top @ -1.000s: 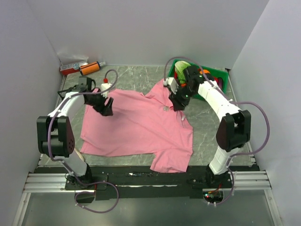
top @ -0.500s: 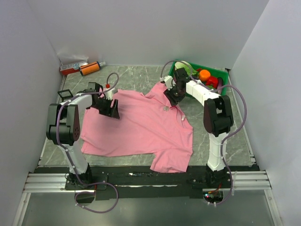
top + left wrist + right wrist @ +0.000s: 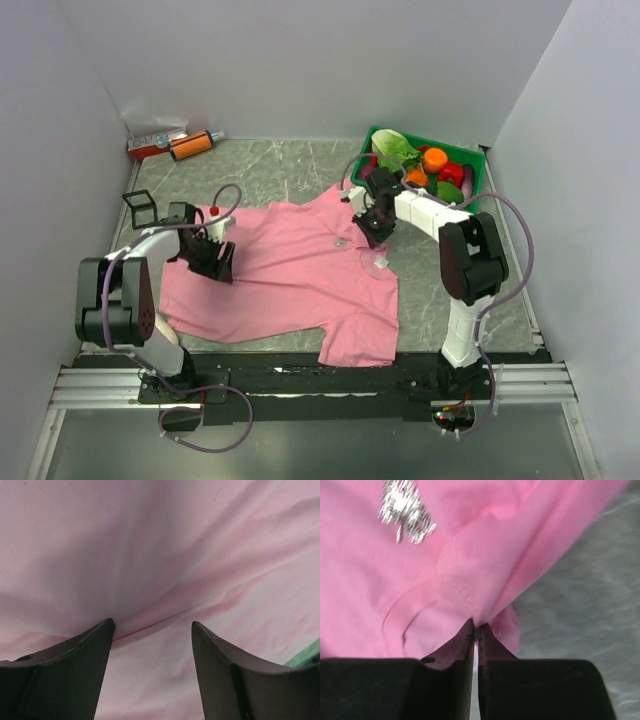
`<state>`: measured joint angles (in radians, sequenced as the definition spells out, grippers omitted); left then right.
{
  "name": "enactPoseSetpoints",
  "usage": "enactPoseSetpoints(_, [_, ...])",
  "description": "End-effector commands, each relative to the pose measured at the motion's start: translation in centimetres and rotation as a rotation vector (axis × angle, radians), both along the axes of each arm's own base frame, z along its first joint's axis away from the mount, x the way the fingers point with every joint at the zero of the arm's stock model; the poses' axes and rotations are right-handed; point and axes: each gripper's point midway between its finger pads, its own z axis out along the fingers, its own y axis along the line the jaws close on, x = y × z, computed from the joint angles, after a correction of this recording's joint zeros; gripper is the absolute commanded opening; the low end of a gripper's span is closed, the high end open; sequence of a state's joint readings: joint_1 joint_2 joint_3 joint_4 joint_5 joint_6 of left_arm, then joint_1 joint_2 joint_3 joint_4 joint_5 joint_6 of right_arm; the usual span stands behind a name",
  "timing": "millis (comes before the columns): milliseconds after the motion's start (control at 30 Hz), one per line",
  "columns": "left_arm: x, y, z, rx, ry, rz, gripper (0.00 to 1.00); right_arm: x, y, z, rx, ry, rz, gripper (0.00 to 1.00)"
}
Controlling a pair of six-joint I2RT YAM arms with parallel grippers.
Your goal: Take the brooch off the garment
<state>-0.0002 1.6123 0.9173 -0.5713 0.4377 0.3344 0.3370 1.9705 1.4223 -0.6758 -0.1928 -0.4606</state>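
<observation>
The garment, a pink T-shirt (image 3: 290, 280), lies flat on the marble table. The brooch (image 3: 340, 241) is a tiny silvery speck near the neck; in the right wrist view the brooch (image 3: 405, 510) glitters on the cloth above and left of the jaws. My right gripper (image 3: 372, 232) is shut on a fold of the garment's edge (image 3: 485, 580), with cloth pinched between the tips (image 3: 476, 626). Over the shirt's left part, my left gripper (image 3: 222, 262) stands open, the pink cloth (image 3: 160, 555) spread under its spread fingers (image 3: 152, 630). A white neck label (image 3: 381, 264) lies nearby.
A green basket (image 3: 478, 185) with vegetables stands at the back right, just behind the right arm. An orange tube (image 3: 190, 145) and a red-and-white item (image 3: 150, 148) lie in the back left corner. A small black frame (image 3: 140, 205) stands by the left arm.
My right gripper has shut on the shirt's edge near the neck. The shirt has slid left and nearer. The left gripper moved nearer and left over the cloth, still open.
</observation>
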Motion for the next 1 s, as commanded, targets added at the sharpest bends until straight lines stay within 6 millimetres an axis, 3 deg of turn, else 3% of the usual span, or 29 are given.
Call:
enactPoseSetpoints(0, [-3.2, 2.1, 0.2, 0.085, 0.038, -0.016, 0.71, -3.5, 2.9, 3.0, 0.052, -0.003, 0.051, 0.07])
enactPoseSetpoints(67, [-2.5, 1.6, 1.1, 0.058, 0.006, -0.034, 0.71, -3.0, 2.5, 3.1, 0.032, -0.012, 0.05, 0.06])
enactPoseSetpoints(167, [0.5, 0.2, 3.5, -0.019, -0.059, -0.061, 0.73, -1.7, 0.7, 2.7, -0.025, 0.0, 0.034, 0.06])
enactPoseSetpoints(200, [2.4, -0.3, 5.1, -0.037, -0.112, -0.069, 0.74, -1.1, -0.1, 2.7, -0.034, 0.004, 0.012, 0.07])
enactPoseSetpoints(267, [4.3, -1.5, 6.7, -0.108, -0.138, -0.077, 0.74, 0.5, -0.8, 3.3, -0.042, -0.022, -0.011, 0.14])
enactPoseSetpoints(300, [6.3, -2.4, 9.0, -0.147, -0.2, -0.093, 0.75, 1.3, -1.3, 3.8, -0.037, -0.04, -0.022, 0.17])
enactPoseSetpoints(367, [7.9, -4.7, 10.4, -0.197, -0.201, -0.089, 0.75, 3.2, -1.1, 5.8, -0.02, -0.111, -0.028, 0.29])
enactPoseSetpoints(400, [9.2, -6.0, 12.5, -0.235, -0.241, -0.104, 0.75, 3.7, -0.9, 6.6, -0.009, -0.134, -0.03, 0.33])
enactPoseSetpoints(433, [9.7, -6.7, 13.2, -0.269, -0.224, -0.062, 0.75, 4.5, -0.3, 8.0, 0.021, -0.174, -0.028, 0.4])
enactPoseSetpoints(500, [10.6, -8.6, 13.7, -0.297, -0.209, -0.079, 0.77, 4.7, 1.5, 9.4, 0.122, -0.187, 0.015, 0.45])
enactPoseSetpoints(567, [11.3, -8.8, 11.9, -0.219, -0.18, -0.11, 0.79, 4.7, 3.1, 10.7, 0.21, -0.214, 0.035, 0.5])
enactPoseSetpoints(633, [11.3, -9.7, 12.7, -0.224, -0.146, -0.178, 0.8, 3.9, 5.2, 11.3, 0.327, -0.171, 0.045, 0.54])
enactPoseSetpoints(667, [11.7, -9.7, 11.0, -0.222, -0.088, -0.188, 0.8, 3.4, 6.1, 11.3, 0.366, -0.143, 0.055, 0.54])
enactPoseSetpoints(700, [12.9, -9.9, 12.1, -0.227, -0.112, -0.21, 0.79, 2.7, 7.1, 10.4, 0.409, -0.088, 0.073, 0.55])
enactPoseSetpoints(767, [12.9, -9.9, 10.3, -0.239, -0.028, -0.21, 0.78, 2.0, 8.6, 9.5, 0.411, -0.045, 0.112, 0.56])
enactPoseSetpoints(800, [13.3, -9.7, 10.7, -0.264, -0.015, -0.18, 0.79, 2.1, 8.8, 7.9, 0.385, -0.018, 0.116, 0.57])
enactPoseSetpoints(833, [13.5, -9.8, 10.8, -0.296, -0.013, -0.175, 0.97, 2.6, 9.5, 8.4, 0.39, -0.028, 0.129, 0.57])
enactPoseSetpoints(900, [12.9, -10.4, 10.7, -0.389, 0.013, -0.141, 0.96, 3.0, 10.2, 8.2, 0.403, -0.01, 0.118, 0.58])
enactPoseSetpoints(933, [14.4, -10.8, 11.0, -0.404, -0.076, -0.144, 0.96, 3.3, 10.4, 8.2, 0.408, -0.01, 0.115, 0.59])
enactPoseSetpoints(967, [13.6, -10.7, 10.2, -0.41, -0.075, -0.123, 0.96, 3.4, 10.4, 7.9, 0.405, -0.005, 0.115, 0.59])
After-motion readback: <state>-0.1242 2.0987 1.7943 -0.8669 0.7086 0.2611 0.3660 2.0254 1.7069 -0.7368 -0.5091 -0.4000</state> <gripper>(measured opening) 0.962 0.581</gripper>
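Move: The brooch lies about 8 cm left of the right hand, level with it fore and aft and a couple of centimetres lower; that hand is pinching the garment's neckline. The white label is roughly 5 cm back and 2 cm right of the hand, and the green box some 18 cm ahead and 12 cm right. From the left hand, the garment's far edge lies 15 cm ahead and 13 cm right, the brooch 5 cm ahead and 29 cm right. Right hand draws back, frees the neckline, rises some 8 cm leftward above the brooch; left lifts forward, opening. ##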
